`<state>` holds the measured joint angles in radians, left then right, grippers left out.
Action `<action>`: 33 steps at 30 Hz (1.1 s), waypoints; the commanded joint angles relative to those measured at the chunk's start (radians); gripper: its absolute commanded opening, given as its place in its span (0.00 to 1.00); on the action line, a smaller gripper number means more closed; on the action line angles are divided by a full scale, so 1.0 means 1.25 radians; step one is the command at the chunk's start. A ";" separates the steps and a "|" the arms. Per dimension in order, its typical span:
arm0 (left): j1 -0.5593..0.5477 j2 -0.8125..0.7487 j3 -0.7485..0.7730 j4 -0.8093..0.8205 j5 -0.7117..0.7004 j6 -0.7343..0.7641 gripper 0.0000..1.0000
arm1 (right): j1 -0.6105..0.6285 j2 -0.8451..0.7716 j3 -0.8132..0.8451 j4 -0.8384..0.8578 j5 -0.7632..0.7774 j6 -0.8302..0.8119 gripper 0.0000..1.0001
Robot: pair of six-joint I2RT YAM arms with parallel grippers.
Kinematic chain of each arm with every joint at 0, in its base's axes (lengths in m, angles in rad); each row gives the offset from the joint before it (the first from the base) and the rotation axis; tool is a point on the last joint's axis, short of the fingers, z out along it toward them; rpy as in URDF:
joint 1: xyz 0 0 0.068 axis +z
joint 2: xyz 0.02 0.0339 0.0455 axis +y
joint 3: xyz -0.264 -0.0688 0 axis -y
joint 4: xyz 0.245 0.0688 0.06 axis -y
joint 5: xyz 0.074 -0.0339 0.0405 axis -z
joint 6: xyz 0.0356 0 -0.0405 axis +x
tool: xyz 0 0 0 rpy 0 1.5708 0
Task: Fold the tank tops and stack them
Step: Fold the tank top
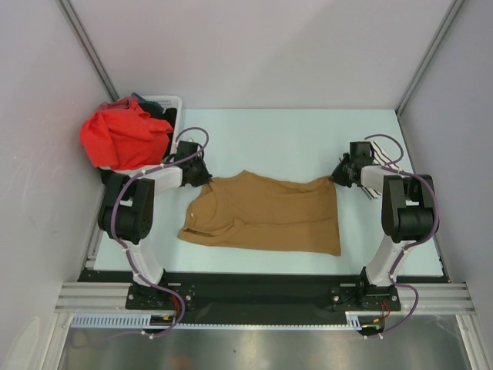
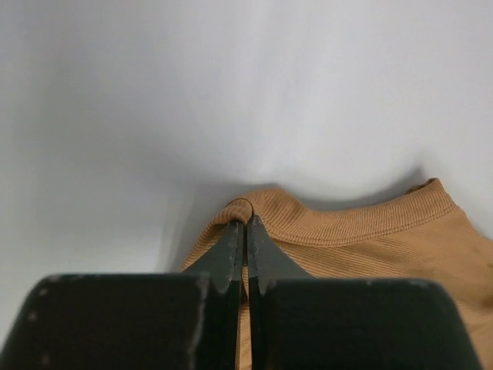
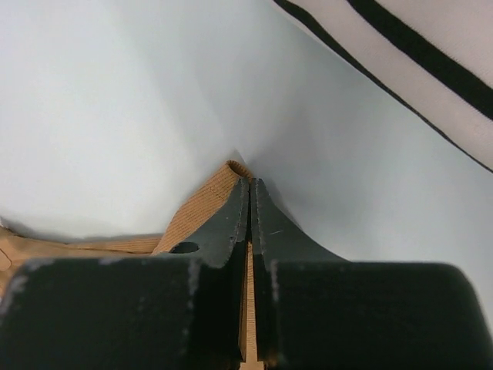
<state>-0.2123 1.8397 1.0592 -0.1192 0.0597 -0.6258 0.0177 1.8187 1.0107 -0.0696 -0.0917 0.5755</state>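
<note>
A tan-brown tank top [image 1: 266, 212] lies spread across the middle of the table. My left gripper [image 1: 203, 175] is shut on its far left corner, and the ribbed edge [image 2: 240, 208] bunches at the fingertips. My right gripper [image 1: 337, 176] is shut on the far right corner, where a fold of tan cloth [image 3: 223, 189] pokes out beside the fingers. A white tank top with black stripes [image 1: 375, 171] lies by the right arm, mostly hidden behind it; its striped cloth [image 3: 431, 62] fills the upper right of the right wrist view.
A white laundry basket [image 1: 171, 104] stands at the back left with red cloth [image 1: 123, 137] heaped over it. Grey walls close the table on three sides. The arm bases sit on a black rail at the near edge.
</note>
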 commanded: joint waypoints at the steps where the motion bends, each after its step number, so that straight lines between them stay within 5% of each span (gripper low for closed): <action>1: -0.011 -0.084 -0.019 0.017 -0.121 0.048 0.00 | 0.002 -0.007 0.011 -0.003 0.021 0.002 0.00; 5: -0.045 -0.141 -0.047 0.018 -0.260 0.070 0.10 | -0.002 -0.006 0.009 -0.004 0.023 0.007 0.00; 10: -0.079 -0.167 -0.048 -0.008 -0.353 0.075 0.50 | -0.008 -0.011 0.001 0.000 0.019 0.012 0.00; 17: -0.078 -0.151 -0.023 -0.079 -0.466 0.067 0.65 | -0.008 -0.024 -0.016 0.013 0.014 0.016 0.00; 26: -0.074 -0.204 -0.045 -0.003 -0.217 0.075 0.76 | -0.008 -0.023 -0.018 0.020 -0.004 0.012 0.00; 28: -0.068 -0.181 -0.012 -0.016 -0.212 0.078 0.84 | -0.008 -0.023 -0.019 0.023 -0.008 0.011 0.00; 33: -0.014 -0.091 0.004 -0.035 -0.074 0.037 0.83 | -0.008 -0.026 -0.020 0.024 -0.011 0.011 0.00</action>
<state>-0.2680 1.6928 1.0504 -0.1768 -0.1581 -0.5499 0.0109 1.8175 0.9955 -0.0456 -0.1043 0.5945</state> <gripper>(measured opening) 0.830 0.010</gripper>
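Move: At the left fingertips, shut on it, is the tank top's far-left corner; the cloth's middle lies about 20 cm right and 11 cm back, its near-left corner some 8 cm left and 19 cm back. The laundry basket is roughly 23 cm left and 16 cm ahead of the left hand. The right fingers hold the far-right corner, with the far-left one about 42 cm to their left and 1 cm back; the folded striped top sits 13 cm right of them and 5 cm ahead. Letting go of the tank top's far-left corner, the left hand lifts about 5 cm and swings some 5 cm to its left, opening as it rises and rolling its left side up some 25 degrees, then comes back right by most of that and rolls half back, ending wide open above the corner. The right hand stays put, still pinching the far-right corner. ##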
